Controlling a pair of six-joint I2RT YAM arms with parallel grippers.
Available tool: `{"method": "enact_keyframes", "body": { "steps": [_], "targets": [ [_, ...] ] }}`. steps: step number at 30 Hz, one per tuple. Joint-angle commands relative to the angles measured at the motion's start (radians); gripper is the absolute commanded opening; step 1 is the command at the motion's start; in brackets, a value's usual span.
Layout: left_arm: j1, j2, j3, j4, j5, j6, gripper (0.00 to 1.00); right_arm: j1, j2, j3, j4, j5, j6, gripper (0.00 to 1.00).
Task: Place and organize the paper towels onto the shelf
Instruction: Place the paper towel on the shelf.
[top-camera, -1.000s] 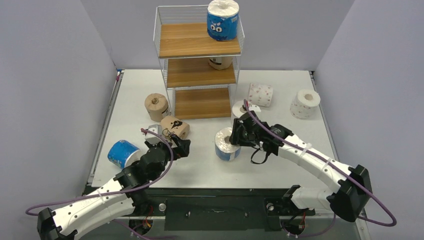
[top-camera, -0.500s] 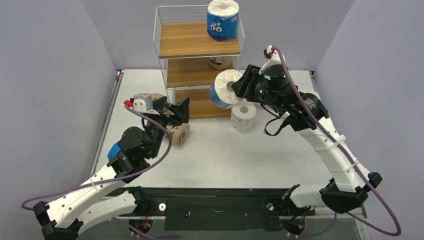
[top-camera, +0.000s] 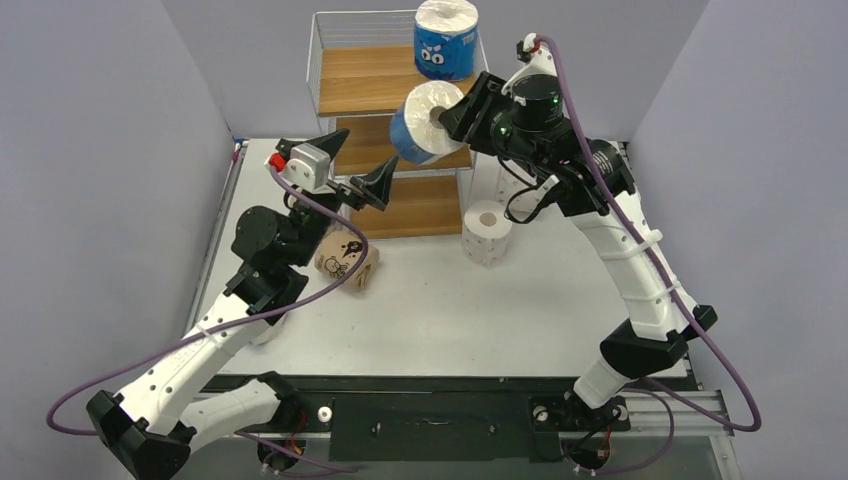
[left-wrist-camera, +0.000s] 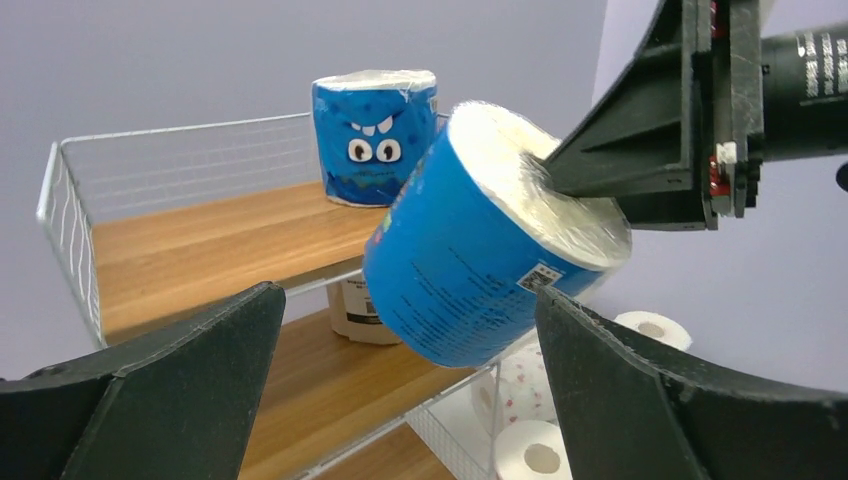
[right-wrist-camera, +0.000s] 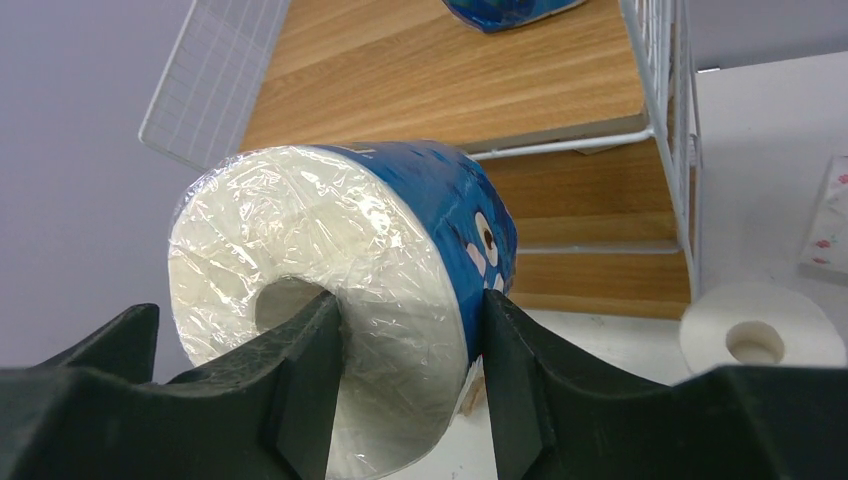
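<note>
The shelf (top-camera: 360, 92) stands at the back of the table, with one blue roll (top-camera: 446, 40) upright on its top board. My right gripper (top-camera: 450, 115) is shut on a second blue roll (top-camera: 422, 122), held tilted in the air at the shelf's front right, level with the top board. One finger sits in the roll's core (right-wrist-camera: 285, 300) and the other presses its blue side. My left gripper (top-camera: 355, 165) is raised left of that roll, open and empty. In the left wrist view the held blue roll (left-wrist-camera: 480, 240) hangs beyond the wide-apart fingers, and a tan roll (left-wrist-camera: 358, 312) stands on the middle board.
A tan roll (top-camera: 347, 262) lies on the table under my left arm. A white roll (top-camera: 487, 232) stands upright by the shelf's front right leg. More white rolls (left-wrist-camera: 528, 385) lie to the right of the shelf. Grey walls close in the table.
My right arm has lifted the blue roll from the table up to the shelf's top board. My left arm has risen from the table, still open and empty.
</note>
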Motion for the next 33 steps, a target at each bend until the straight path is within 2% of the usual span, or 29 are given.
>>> {"method": "enact_keyframes", "body": {
  "steps": [1,6,14,25,33],
  "targets": [
    [0.035,0.038,0.070,0.070,0.153,0.096,0.96,-0.014,0.020,0.091,0.146,-0.019,0.059,0.35],
    [0.048,0.063,0.054,0.128,0.205,0.199,0.96,-0.022,0.047,0.096,0.224,-0.023,0.098,0.35],
    [0.067,0.133,0.080,0.133,0.222,0.273,0.96,-0.020,0.083,0.109,0.295,-0.034,0.153,0.35],
    [0.067,0.231,0.122,0.227,0.157,0.284,0.96,-0.013,0.127,0.128,0.352,-0.046,0.197,0.35],
    [0.068,0.244,0.110,0.326,0.079,0.284,0.96,-0.010,0.149,0.139,0.353,-0.051,0.201,0.36]
  ]
}}
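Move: My right hand grips the paper towel by one end wall, its middle some 4 cm to the left, 2 cm ahead and 3 cm below. The free left part of the top shelf is roughly 13 cm ahead, 15 cm left and 3 cm down; the blue roll standing there is about 14 cm straight ahead and 2 cm up. From my empty left hand, the held paper towel is about 5 cm ahead, 9 cm right and roughly level. I keep my right hand's pinch on the paper towel and carry it forward, left and a little up, about 7 cm in all, in towards the free part of the top shelf, rolling the hand's left side up some 15 degrees. My left hand, fingers wide open, goes about 6 cm forward and 3 cm right to close in beneath the roll, tilting its fingers upward. ##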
